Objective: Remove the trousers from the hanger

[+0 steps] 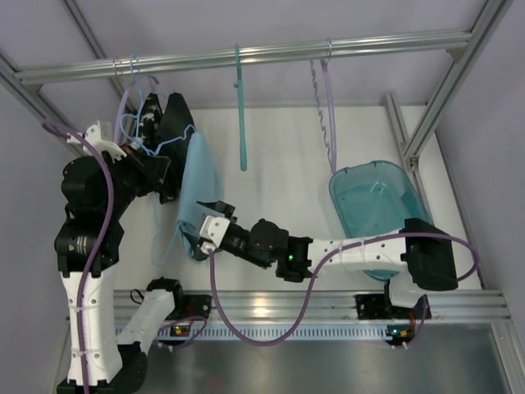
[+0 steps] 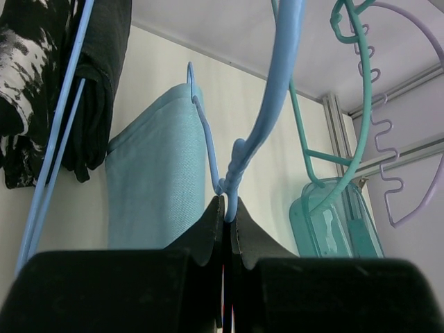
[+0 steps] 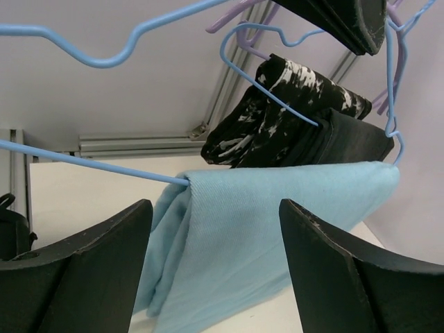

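The sky-blue trousers (image 1: 197,180) hang folded over the lower bar of the thin pale-blue hanger (image 1: 174,141). My left gripper (image 1: 150,131) is shut on the hanger's neck (image 2: 229,198), just below its hook, and the trousers (image 2: 156,180) hang beyond it. My right gripper (image 1: 201,223) is open at the low end of the trousers. In the right wrist view its fingers (image 3: 90,263) stand wide apart on either side of the cloth (image 3: 277,222) without touching it. The hanger bar (image 3: 97,165) enters the fold.
A black garment and a black-and-white patterned one (image 3: 291,97) hang just behind the trousers. A teal-green hanger (image 1: 240,107) and a lilac spiral hanger (image 1: 328,107) hang from the top rail (image 1: 246,56). A teal bin (image 1: 377,209) sits at the right.
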`<state>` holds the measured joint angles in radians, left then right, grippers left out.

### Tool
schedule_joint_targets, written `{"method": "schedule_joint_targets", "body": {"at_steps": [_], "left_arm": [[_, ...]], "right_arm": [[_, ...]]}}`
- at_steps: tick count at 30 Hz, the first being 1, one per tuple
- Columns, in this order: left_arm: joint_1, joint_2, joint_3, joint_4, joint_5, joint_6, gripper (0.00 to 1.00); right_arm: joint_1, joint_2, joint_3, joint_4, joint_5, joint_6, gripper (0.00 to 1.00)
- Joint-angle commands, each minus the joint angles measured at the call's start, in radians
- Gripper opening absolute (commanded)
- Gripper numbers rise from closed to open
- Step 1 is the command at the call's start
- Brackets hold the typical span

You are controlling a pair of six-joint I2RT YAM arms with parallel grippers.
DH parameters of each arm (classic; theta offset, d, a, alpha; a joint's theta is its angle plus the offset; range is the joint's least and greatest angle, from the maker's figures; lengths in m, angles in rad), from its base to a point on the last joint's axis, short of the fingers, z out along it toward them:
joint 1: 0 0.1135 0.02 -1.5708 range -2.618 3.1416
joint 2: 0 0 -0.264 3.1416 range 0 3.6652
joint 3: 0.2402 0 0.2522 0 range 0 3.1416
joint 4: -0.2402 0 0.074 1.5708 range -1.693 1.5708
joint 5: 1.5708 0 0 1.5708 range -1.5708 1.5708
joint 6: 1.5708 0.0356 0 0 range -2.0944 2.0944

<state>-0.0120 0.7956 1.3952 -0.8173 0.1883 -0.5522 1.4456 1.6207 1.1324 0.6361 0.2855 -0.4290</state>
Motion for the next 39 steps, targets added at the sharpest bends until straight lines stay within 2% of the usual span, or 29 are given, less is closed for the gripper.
{"method": "schedule_joint_targets", "body": {"at_steps": [1, 6, 11, 21, 28, 32, 34, 35, 39], "left_arm": [[0.006, -0.035, 0.090, 0.188, 0.039, -0.034, 0.00], [0.004, -0.044, 0.088, 0.187, 0.069, -0.061, 0.00], [0.004, -0.052, 0.091, 0.187, 0.071, -0.068, 0.00], [0.004, -0.049, 0.102, 0.188, 0.080, -0.061, 0.00], [0.004, -0.056, 0.090, 0.187, 0.096, -0.057, 0.00], [0.006, -0.058, 0.085, 0.188, 0.105, -0.054, 0.00], [0.004, -0.056, 0.082, 0.187, 0.114, -0.057, 0.00], [0.004, -0.056, 0.079, 0.188, 0.118, -0.063, 0.00], [0.004, -0.061, 0.059, 0.188, 0.128, -0.069, 0.00]], "right_arm": [[0.001, 0.002, 0.032, 0.073, 0.035, -0.013, 0.74], [-0.016, 0.022, 0.024, 0.082, 0.044, -0.039, 0.69], [-0.025, 0.057, 0.038, 0.086, 0.067, -0.048, 0.70], [-0.077, 0.053, 0.050, 0.066, 0.089, -0.034, 0.57], [-0.122, 0.047, 0.058, 0.054, 0.077, -0.024, 0.57], [-0.151, 0.034, 0.058, 0.033, 0.054, -0.014, 0.48], [-0.162, 0.034, 0.061, 0.036, 0.050, -0.027, 0.38], [-0.163, 0.041, 0.066, 0.034, 0.050, -0.028, 0.26], [-0.172, 0.053, 0.107, 0.023, 0.037, -0.036, 0.00]]}}
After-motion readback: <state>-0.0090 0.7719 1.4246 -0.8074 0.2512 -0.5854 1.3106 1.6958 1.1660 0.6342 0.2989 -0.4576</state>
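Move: The light-blue trousers hang over the lower bar of the blue hanger whose neck my left hand already holds; their middle is some 8 cm ahead of my open right hand, roughly in line sideways and about 5 cm below it. The plain black trousers are about 17 cm ahead and 8 cm left of my right hand, near its height. From my left hand the light-blue trousers lie about 2 cm back, 7 cm right and 14 cm below. With its fingers pointing left, I slide my right hand about 7 cm forward along the light-blue trousers, dipping some 3 cm on the way and turning about 10 degrees clockwise. Then I shut its fingers, pinching the cloth just below the fold over the bar. My left hand keeps hold of the hanger, easing about 2 cm up and 1.5 cm back. ##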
